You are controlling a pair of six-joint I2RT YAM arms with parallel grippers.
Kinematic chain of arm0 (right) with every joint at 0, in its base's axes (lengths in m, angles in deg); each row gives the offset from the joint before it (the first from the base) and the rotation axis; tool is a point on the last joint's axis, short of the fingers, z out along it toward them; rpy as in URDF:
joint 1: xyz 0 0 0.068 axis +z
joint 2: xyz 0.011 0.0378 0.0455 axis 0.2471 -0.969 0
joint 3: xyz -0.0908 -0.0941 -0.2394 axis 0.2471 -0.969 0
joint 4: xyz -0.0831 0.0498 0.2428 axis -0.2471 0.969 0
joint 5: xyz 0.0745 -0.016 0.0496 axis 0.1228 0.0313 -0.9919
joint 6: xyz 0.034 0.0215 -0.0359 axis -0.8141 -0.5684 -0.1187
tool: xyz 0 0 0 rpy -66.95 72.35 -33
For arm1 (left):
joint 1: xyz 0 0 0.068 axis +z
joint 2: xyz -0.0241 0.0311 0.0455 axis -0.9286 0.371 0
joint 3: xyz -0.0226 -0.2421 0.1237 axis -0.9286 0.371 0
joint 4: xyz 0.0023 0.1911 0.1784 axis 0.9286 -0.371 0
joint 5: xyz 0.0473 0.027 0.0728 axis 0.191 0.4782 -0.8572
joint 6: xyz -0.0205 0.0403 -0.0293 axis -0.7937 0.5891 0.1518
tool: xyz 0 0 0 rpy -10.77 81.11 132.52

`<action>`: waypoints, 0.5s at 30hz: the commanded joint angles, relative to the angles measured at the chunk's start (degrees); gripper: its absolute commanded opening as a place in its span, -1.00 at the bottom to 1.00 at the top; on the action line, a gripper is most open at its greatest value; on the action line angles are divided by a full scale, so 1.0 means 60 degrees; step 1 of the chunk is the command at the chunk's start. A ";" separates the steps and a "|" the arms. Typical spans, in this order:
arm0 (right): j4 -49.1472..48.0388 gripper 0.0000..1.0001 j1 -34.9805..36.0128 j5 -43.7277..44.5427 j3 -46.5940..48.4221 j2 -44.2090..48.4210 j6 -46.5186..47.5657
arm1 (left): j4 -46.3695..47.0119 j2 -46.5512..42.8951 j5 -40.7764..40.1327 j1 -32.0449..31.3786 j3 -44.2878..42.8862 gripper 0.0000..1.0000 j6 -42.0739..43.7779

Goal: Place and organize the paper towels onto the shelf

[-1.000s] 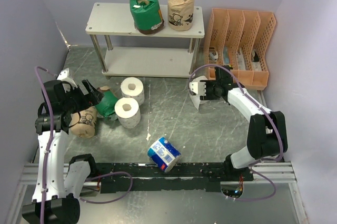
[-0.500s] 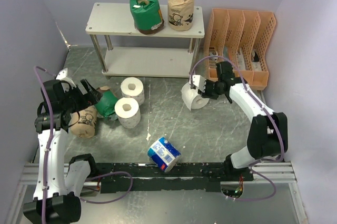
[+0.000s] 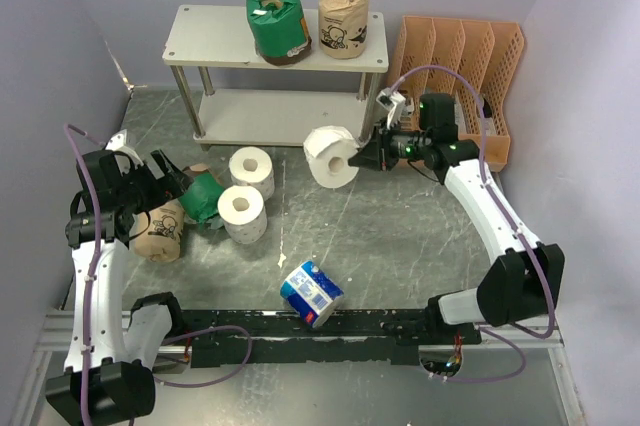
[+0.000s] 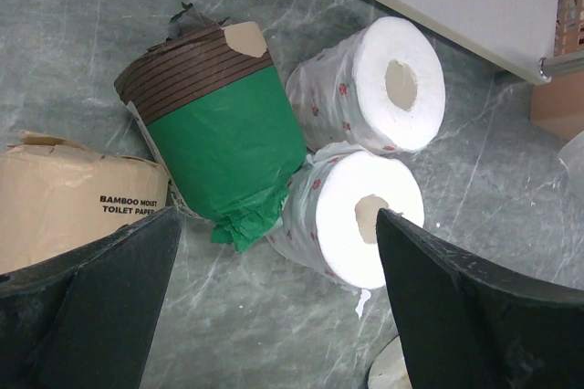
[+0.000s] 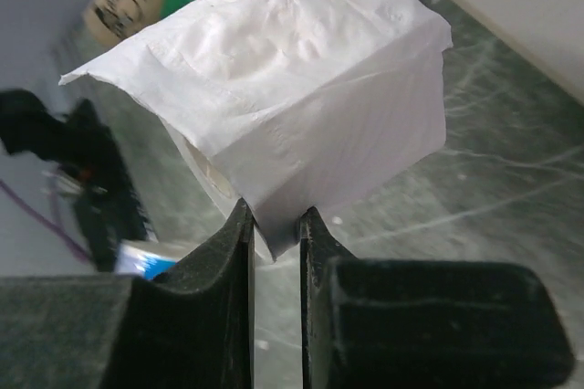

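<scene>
The shelf (image 3: 215,41) stands at the back with a green-wrapped roll (image 3: 277,21) and a tan printed roll (image 3: 343,18) on its top board. My right gripper (image 3: 363,154) is shut on a bare white paper towel roll (image 3: 329,156), pinching its wall and holding it in the air in front of the lower tier; in the right wrist view the roll (image 5: 274,88) fills the space above the gripper (image 5: 274,220). My left gripper (image 4: 278,220) stands open above a green roll (image 4: 228,133), a tan roll (image 4: 64,197) and two white rolls (image 4: 379,88) (image 4: 356,215) on the floor.
A blue-and-white roll (image 3: 311,292) lies near the front rail. An orange slotted file organizer (image 3: 455,86) stands right of the shelf. The shelf's lower board (image 3: 280,116) is bare. Walls close in on both sides.
The right gripper closed on the white roll, lifted it off the floor and carried it left and back toward the shelf. The left arm barely moved.
</scene>
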 commanded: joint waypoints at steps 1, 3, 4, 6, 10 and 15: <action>-0.0551 -1.00 0.0213 0.0073 0.0992 -0.0884 -0.3476 | 0.0295 -0.0006 0.0250 0.0189 0.0058 0.99 0.0041; 0.0055 -1.00 0.0217 0.0065 0.1587 -0.1638 -0.4417 | 0.0285 -0.0057 0.0240 0.0201 0.0064 0.99 0.0038; 0.0220 -1.00 0.0220 0.0172 0.1759 -0.1899 -0.4981 | 0.0284 -0.0079 0.0232 0.0208 0.0057 0.99 0.0028; -0.0281 -1.00 0.0221 0.0444 0.1496 -0.2072 -0.6541 | 0.0284 -0.0098 0.0221 0.0231 0.0055 0.99 0.0027; -0.3352 -1.00 0.0349 0.1767 0.0173 -0.1269 -0.9433 | 0.0270 -0.0055 0.0201 0.0290 0.0063 0.99 0.0041; -0.5014 -1.00 0.0617 0.2964 0.0567 -0.1755 -1.0685 | 0.0285 -0.0142 0.0135 0.0386 0.0072 0.99 0.0016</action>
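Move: The white paper towel roll already hangs from the right fingers, its middle about 6 cm to their left and 2 cm below. It is headed for the lower shelf's right half, some 24 cm ahead, 9 cm left and 19 cm below the right hand. The brown roll on the upper shelf sits 24 cm ahead, 4 cm left and 15 cm above; the farther standing white roll is 4 cm ahead, 29 cm left, 17 cm down. The lower-shelf spot lies from the left hand about 29 cm ahead, 37 cm right, 18 cm down. The white paper towel roll, still pinched by one end in the nearly shut right fingers, is carried about 5 cm forward towards the lower shelf, with some 3 cm to the left. The right hand first rises slightly, then sinks to finish about 3 cm lower, while the wrist turns quickly by some 50 degrees: the hand rolls about the way its fingers point and swings clockwise. ##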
